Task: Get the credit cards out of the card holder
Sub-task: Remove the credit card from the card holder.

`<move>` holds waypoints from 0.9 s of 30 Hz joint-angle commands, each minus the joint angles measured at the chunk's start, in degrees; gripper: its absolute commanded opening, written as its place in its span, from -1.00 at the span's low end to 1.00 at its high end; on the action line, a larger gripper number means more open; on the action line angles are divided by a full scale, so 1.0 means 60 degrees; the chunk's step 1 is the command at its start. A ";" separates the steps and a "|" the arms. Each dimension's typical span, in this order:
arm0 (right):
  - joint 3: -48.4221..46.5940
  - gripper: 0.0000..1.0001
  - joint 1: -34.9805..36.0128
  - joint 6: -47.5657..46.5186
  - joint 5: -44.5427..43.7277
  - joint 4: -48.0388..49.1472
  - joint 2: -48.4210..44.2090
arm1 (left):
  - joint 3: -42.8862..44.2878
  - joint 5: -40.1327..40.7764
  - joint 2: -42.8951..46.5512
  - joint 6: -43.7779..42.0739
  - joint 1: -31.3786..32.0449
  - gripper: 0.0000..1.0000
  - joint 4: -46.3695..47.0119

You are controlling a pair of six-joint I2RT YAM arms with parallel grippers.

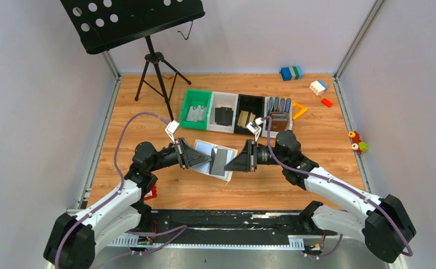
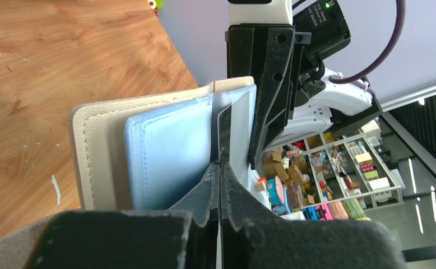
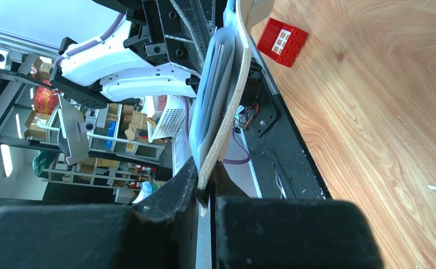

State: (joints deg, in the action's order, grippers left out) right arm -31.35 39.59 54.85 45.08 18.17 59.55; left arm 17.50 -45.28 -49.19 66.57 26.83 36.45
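Observation:
The card holder (image 1: 205, 150) hangs open above the table between my two grippers, pale beige outside (image 2: 92, 145) and light blue inside (image 2: 165, 151). A dark credit card (image 1: 221, 161) stands edge-on (image 2: 223, 126) in its clear sleeve. My left gripper (image 1: 211, 159) (image 2: 220, 165) is shut on that card's near edge. From the other side, my right gripper (image 1: 227, 166) (image 3: 206, 188) is shut on the beige cover (image 3: 235, 84) at its lower edge. No other cards show in the holder.
A row of bins stands behind: green (image 1: 196, 109), white (image 1: 223, 115), black (image 1: 248, 115) and one with brown wallets (image 1: 278, 115). A music stand's tripod (image 1: 157, 73) is at back left. Toy bricks (image 1: 318, 87) lie back right; a red brick (image 3: 283, 40) lies by the left arm.

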 commanded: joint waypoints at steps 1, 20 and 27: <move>-0.0055 -1.00 -0.0109 -0.0114 -0.0145 0.0454 -0.0355 | -0.0177 -0.0011 0.0100 -0.0294 -0.0090 -1.00 -0.0210; 0.0035 -1.00 -0.0150 0.0496 0.0437 0.1716 -0.0059 | -0.0079 -0.0842 -0.0217 -0.0015 -0.0081 -0.19 0.0121; -0.0077 -1.00 -0.0004 0.0583 0.0499 0.1973 0.0150 | 0.0231 -0.1039 -0.0461 -0.0031 0.0287 -0.21 0.0115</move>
State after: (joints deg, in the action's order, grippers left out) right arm -29.95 38.85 57.19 46.70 21.78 60.36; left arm 16.99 -49.56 -50.89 67.40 27.38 37.52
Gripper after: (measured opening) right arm 0.077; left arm 0.404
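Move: The dark credit card's near edge is already between the left hand's shut fingertips; its middle lies about 3 cm to the right, level in reach and height. The open card holder's middle is some 2 cm right and 1 cm below, and the right fingertips gripping its edge are about 5 cm right and 2 cm back. From the right hand the card lies roughly 3 cm left and 2 cm ahead. Left fingers let go of the card, opening around it; the hand eases back about 1.5 cm, slightly down. ##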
